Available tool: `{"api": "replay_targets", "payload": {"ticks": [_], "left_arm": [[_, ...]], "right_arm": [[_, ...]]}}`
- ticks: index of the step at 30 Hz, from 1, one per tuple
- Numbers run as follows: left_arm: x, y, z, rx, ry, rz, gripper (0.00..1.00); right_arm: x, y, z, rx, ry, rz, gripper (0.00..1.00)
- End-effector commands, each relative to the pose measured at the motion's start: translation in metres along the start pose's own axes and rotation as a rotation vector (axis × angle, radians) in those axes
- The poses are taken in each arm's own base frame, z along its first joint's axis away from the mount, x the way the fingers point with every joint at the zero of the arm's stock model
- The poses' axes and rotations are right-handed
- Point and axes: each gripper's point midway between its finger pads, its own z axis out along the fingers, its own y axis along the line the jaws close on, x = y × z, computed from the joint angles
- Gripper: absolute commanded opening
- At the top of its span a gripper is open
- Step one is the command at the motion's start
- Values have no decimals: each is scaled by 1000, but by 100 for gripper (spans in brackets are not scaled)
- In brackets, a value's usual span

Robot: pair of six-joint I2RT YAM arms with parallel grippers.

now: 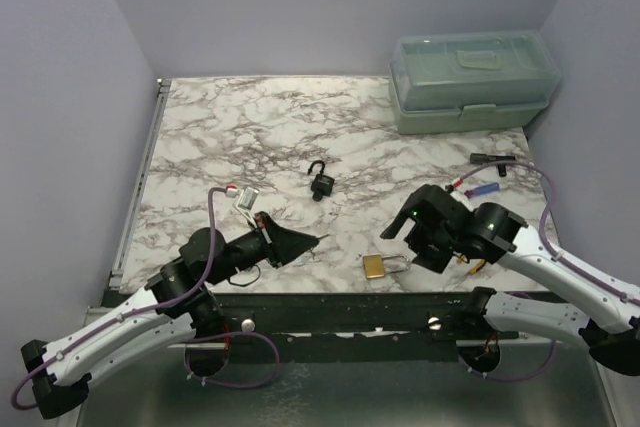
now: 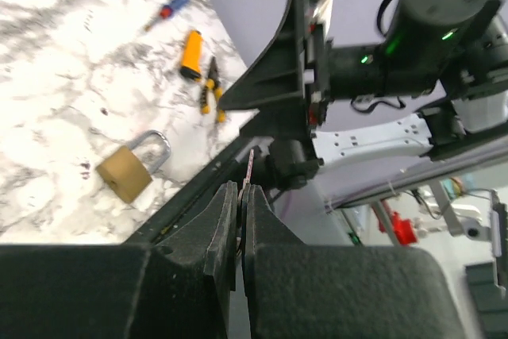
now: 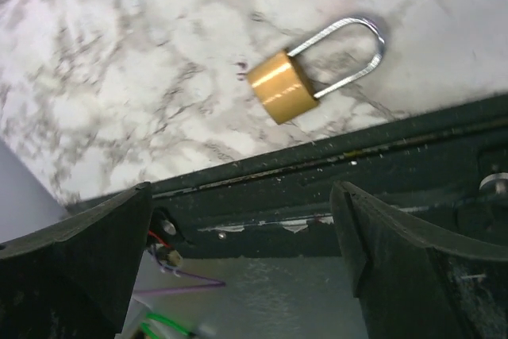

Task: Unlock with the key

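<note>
A brass padlock point(image 1: 375, 266) with a silver shackle lies flat near the table's front edge; it also shows in the left wrist view point(image 2: 127, 173) and the right wrist view point(image 3: 282, 86). My left gripper point(image 1: 315, 238) point(image 2: 241, 192) is shut on a thin key point(image 2: 251, 166) whose blade sticks out past the fingertips, left of the padlock and apart from it. My right gripper point(image 1: 402, 242) point(image 3: 242, 220) is open and empty, hovering just above and right of the padlock, with its fingers point(image 3: 413, 252) over the marble table top.
A small black padlock point(image 1: 321, 184) with an open shackle lies mid-table. A green toolbox point(image 1: 472, 82) stands at the back right. A blue screwdriver point(image 1: 480, 190), a yellow knife point(image 2: 190, 53) and pliers point(image 2: 210, 89) lie at the right.
</note>
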Motion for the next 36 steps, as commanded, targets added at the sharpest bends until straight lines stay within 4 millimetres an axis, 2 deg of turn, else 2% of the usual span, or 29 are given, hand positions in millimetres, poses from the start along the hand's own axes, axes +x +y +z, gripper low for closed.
{"api": "replay_targets", "payload": {"ticks": [1, 3, 7, 12, 16, 17, 18, 19, 26, 36], "left_arm": [[-29, 6, -19, -179, -40, 130, 0], [-39, 0, -26, -206, -41, 178, 0], [-45, -2, -35, -255, 5, 283, 0], [-43, 12, -44, -339, 56, 348, 0], [-41, 9, -45, -316, 67, 359, 0], [-41, 10, -45, -317, 65, 361, 0], [-41, 10, -45, -317, 66, 362, 0], [-40, 10, -45, -314, 69, 363, 0], [-40, 5, -47, -288, 67, 371, 0], [-40, 4, -47, -277, 68, 372, 0]], "right_arm": [[17, -40, 25, 273, 13, 386, 100], [29, -38, 37, 292, 59, 424, 100], [45, -41, 58, 360, 103, 519, 100], [43, -35, 74, 387, 69, 576, 100], [45, -32, 90, 403, 60, 625, 100], [36, -11, 64, 253, 88, 667, 100], [46, -32, 94, 410, 59, 653, 100], [49, -36, 100, 439, 54, 661, 100], [54, -42, 119, 481, 38, 722, 100], [51, -48, 137, 514, -20, 730, 100]]}}
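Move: The brass padlock lies nearly straight below the open right gripper: roughly 1 cm ahead, 2 cm to its left and 16 cm down. From the padlock, the opened black padlock is some 19 cm farther out and 14 cm left, and the pliers about 3 cm farther out and 20 cm right. From the left gripper, which already holds the key, the brass padlock is about 2 cm ahead, 16 cm right and 23 cm below. Drop the right gripper about 14 cm onto the brass padlock, fingers kept wide open, easing back a little and then returning as it drifts slightly left; turn it some 35 degrees clockwise and tip the fingers to point straight down, straddling the lock body. Meanwhile draw the left gripper about 6 cm left, away from the padlock, rising then sinking back most of the way, key still pinched and fingertips tilting down. ##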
